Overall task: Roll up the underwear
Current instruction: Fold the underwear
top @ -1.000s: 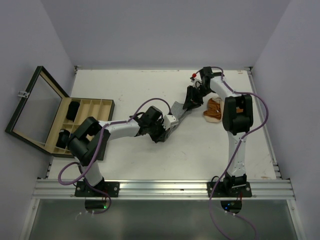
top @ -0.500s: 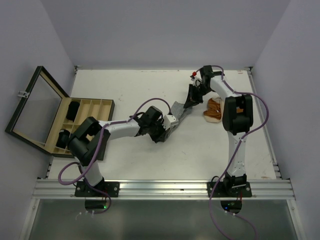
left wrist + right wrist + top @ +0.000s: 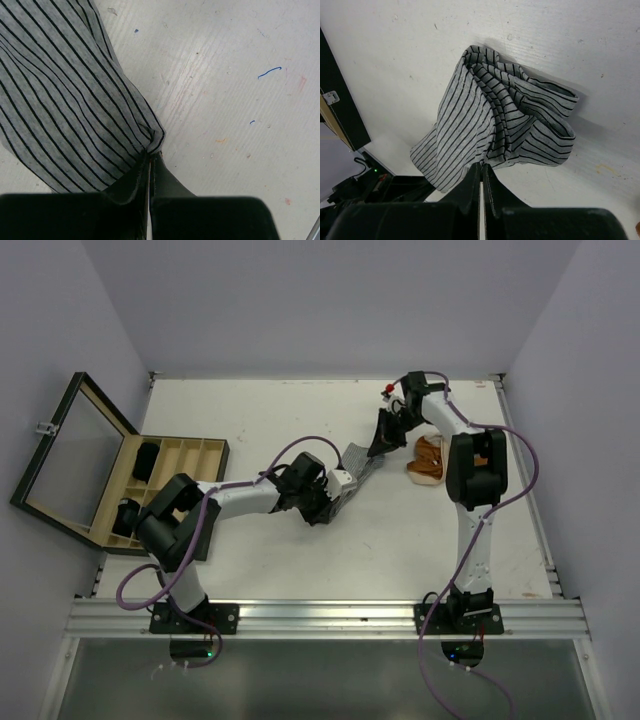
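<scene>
A grey striped underwear (image 3: 358, 462) is stretched between my two grippers on the white table. My left gripper (image 3: 338, 490) is shut on its near left corner; the left wrist view has the cloth (image 3: 65, 100) bunched at the fingertips (image 3: 151, 156). At the far right end my right gripper (image 3: 381, 445) is shut on the edge, where the garment (image 3: 490, 130) hangs crumpled above the closed tips (image 3: 481, 166). An orange-brown underwear (image 3: 430, 457) lies beside the right arm. Black underwear (image 3: 147, 461) sit in the wooden box (image 3: 185, 455).
The compartmented wooden box stands at the left with its glass lid (image 3: 62, 455) open. The table's back edge (image 3: 320, 379) meets the wall. A small red item (image 3: 385, 392) sits near the right gripper.
The right gripper's jaws have closed on the striped underwear's far edge. The left arm has stayed where it was, still gripping.
</scene>
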### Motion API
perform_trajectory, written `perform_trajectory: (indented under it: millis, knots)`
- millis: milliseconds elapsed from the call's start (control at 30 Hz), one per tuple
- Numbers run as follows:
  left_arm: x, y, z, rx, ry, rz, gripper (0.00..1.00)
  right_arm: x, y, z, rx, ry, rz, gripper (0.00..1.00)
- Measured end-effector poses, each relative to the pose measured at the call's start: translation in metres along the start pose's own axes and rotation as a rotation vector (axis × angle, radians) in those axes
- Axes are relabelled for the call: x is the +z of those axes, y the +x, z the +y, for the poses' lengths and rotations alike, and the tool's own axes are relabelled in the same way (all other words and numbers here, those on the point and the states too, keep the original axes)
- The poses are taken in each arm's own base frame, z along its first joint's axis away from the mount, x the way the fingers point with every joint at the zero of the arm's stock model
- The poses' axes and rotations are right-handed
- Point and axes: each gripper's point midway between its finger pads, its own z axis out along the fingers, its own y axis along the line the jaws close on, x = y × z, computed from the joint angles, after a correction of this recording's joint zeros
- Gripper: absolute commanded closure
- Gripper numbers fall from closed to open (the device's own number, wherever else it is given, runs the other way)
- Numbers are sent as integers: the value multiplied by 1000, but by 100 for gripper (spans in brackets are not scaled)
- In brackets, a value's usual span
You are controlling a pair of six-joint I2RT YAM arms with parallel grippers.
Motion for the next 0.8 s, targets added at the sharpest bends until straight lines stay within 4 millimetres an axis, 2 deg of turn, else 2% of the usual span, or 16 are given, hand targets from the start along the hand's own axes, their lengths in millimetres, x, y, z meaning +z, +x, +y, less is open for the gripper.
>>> perform_trajectory:
  millis: [267, 400, 533, 667, 700, 733, 800]
  knots:
    - [0, 0, 0, 0, 1, 0, 100, 0, -1, 9, 1, -45, 2, 100]
    - [0, 0, 0, -1, 2, 0, 100, 4, -5, 20, 2, -77, -10, 100]
    - [0, 0, 0, 0, 2, 0, 100, 18, -9, 39, -5, -120, -14, 88]
    - [0, 0, 0, -2, 3, -1, 100, 41, -5, 51, -8, -151, 12, 81]
    - [0, 0, 0, -3, 4, 0, 100, 47, -3, 52, -5, -154, 24, 77]
    - [0, 0, 0, -3, 4, -1, 100, 54, 0, 53, -2, -156, 35, 68]
    - [0, 0, 0, -4, 7, -2, 100, 63, 4, 54, 4, -161, 53, 64]
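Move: Some 6 cm to the right hand's left, about level with it in reach and roughly 4 cm below, lies the left edge of the underwear's far end; the right fingers already pinch a raised part of this cloth. The brown pouch sits about 14 cm to the hand's right, 1 cm nearer the base. From the left hand, which grips the near corner, that same left edge is about 17 cm ahead and 6 cm right, at about its height. Sweeping left by about 8 cm across the far end of the underwear, the right hand carries the pinched cloth over in a shallow arc, first rising 1 cm, then dipping some 3 cm towards the table while the fingers part and the wrist rolls about 10 degrees. The left hand stays put, still pinching the near corner flat on the table. ##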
